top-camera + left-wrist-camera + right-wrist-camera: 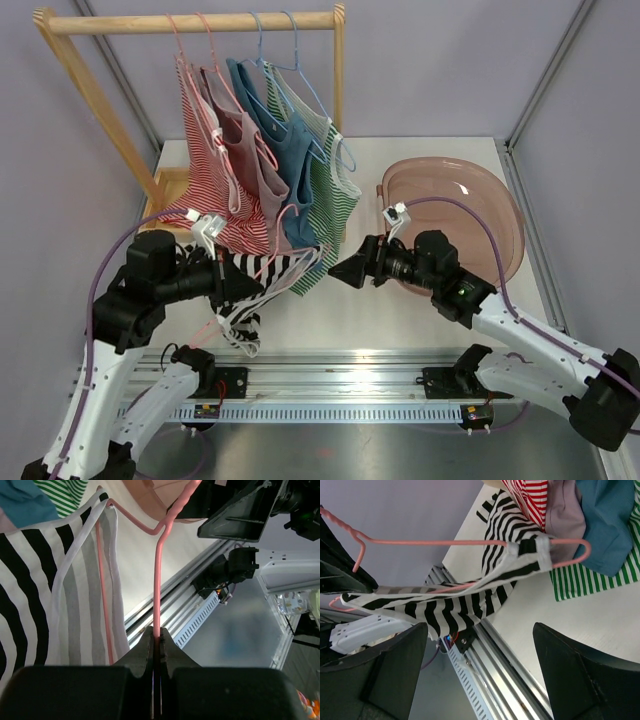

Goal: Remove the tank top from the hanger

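A black-and-white striped tank top (278,270) hangs on a pink wire hanger (158,580) that lies nearly level over the table's front. My left gripper (156,632) is shut on the hanger's wire near its hook; from above it (236,280) sits at the garment's left end. The top's white-edged straps (530,555) still loop over the hanger's shoulder (582,552). My right gripper (338,272) stands open just right of the other end, facing it. In the right wrist view its fingers (395,670) are wide apart with nothing between them, the tank top (470,600) ahead of them.
A wooden rack (190,20) at the back left carries several more tank tops on hangers, red-striped, mauve, blue and green-striped (335,200), hanging down close to the held one. A pink basin (500,210) sits at the right. An aluminium rail (340,365) runs along the near edge.
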Available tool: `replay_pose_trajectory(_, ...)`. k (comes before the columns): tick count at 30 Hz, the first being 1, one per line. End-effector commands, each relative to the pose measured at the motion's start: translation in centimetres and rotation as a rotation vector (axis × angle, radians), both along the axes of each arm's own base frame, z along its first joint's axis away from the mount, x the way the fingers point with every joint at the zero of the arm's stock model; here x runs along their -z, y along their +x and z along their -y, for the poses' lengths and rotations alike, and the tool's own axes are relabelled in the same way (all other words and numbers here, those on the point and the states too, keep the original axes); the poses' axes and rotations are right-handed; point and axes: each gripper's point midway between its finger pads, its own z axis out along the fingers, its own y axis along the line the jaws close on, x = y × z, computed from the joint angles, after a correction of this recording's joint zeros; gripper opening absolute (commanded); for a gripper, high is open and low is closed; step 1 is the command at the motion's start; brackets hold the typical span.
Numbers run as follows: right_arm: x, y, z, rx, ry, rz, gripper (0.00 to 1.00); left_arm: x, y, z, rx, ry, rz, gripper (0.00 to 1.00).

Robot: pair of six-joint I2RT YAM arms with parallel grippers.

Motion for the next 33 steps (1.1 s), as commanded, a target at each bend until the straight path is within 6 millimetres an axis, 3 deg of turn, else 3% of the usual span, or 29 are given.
replay_pose_trajectory(1, -2.4, 3.5, -0.8, 0.192, 0.045, 0.119, 0.94, -3.2, 0.2, 2.3, 0.12, -0.14, 0.083, 0.0)
replay_pose_trajectory(3, -1.3, 3.9, -1.8, 0.187, 0.002, 0.118, 0.92, -4.2, -0.3, 3.0, 0.163, -0.192, 0.091, 0.0)
replay_pose_trajectory(7, -1.4, 4.7, -3.2, 0.19, -0.033, 0.156, 0.84, -5.8, -1.0, 3.4, 0.192, -0.239, 0.128, 0.0)
replay_pose_trajectory(16, -1.9, 5.6, -3.2, 0.225, -0.052, 0.203, 0.78, -4.0, -0.3, 3.3, 0.163, -0.203, 0.08, 0.0)
replay_pose_trajectory(20, -2.2, 5.4, -3.0, 0.221, -0.042, 0.211, 0.83, -3.1, 0.3, 3.3, 0.136, -0.188, 0.064, 0.0)
replay_pose_trajectory(21, -2.1, 5.3, -2.9, 0.219, -0.043, 0.21, 0.88, -2.9, 0.5, 3.4, 0.134, -0.186, 0.058, 0.0)
replay_pose_trajectory(24, -1.7, 5.8, -2.5, 0.261, -0.058, 0.205, 0.88, -2.9, 0.4, 3.6, 0.145, -0.196, 0.052, 0.0)
replay_pose_trajectory(27, -1.0, 6.9, -1.8, 0.324, -0.104, 0.195, 0.77, -3.2, 0.3, 3.7, 0.154, -0.205, 0.058, 0.0)
replay_pose_trajectory(31, -0.6, 7.6, -1.5, 0.353, -0.147, 0.198, 0.43, -3.4, 0.3, 3.7, 0.151, -0.201, 0.065, 0.0)
replay_pose_trajectory(33, -0.5, 7.5, -1.3, 0.352, -0.157, 0.203, 0.36, -3.1, 0.5, 3.5, 0.139, -0.186, 0.061, 0.0)
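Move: The black-and-white tank top's strap, at the free end of the pink hanger, lies about 6 cm ahead, 5 cm left and 4 cm below the open right hand. The green-striped top hangs roughly 15 cm ahead and 5 cm left at about hand height; the tray lies some 10 cm ahead, 21 cm right and 18 cm below. From the left hand, already gripping the hanger, the strap is about 4 cm ahead, 12 cm right and 3 cm lower. Right hand reaches some 6 cm forward, fingers half-closing around the strap as left shifts hanger 3 cm right. ##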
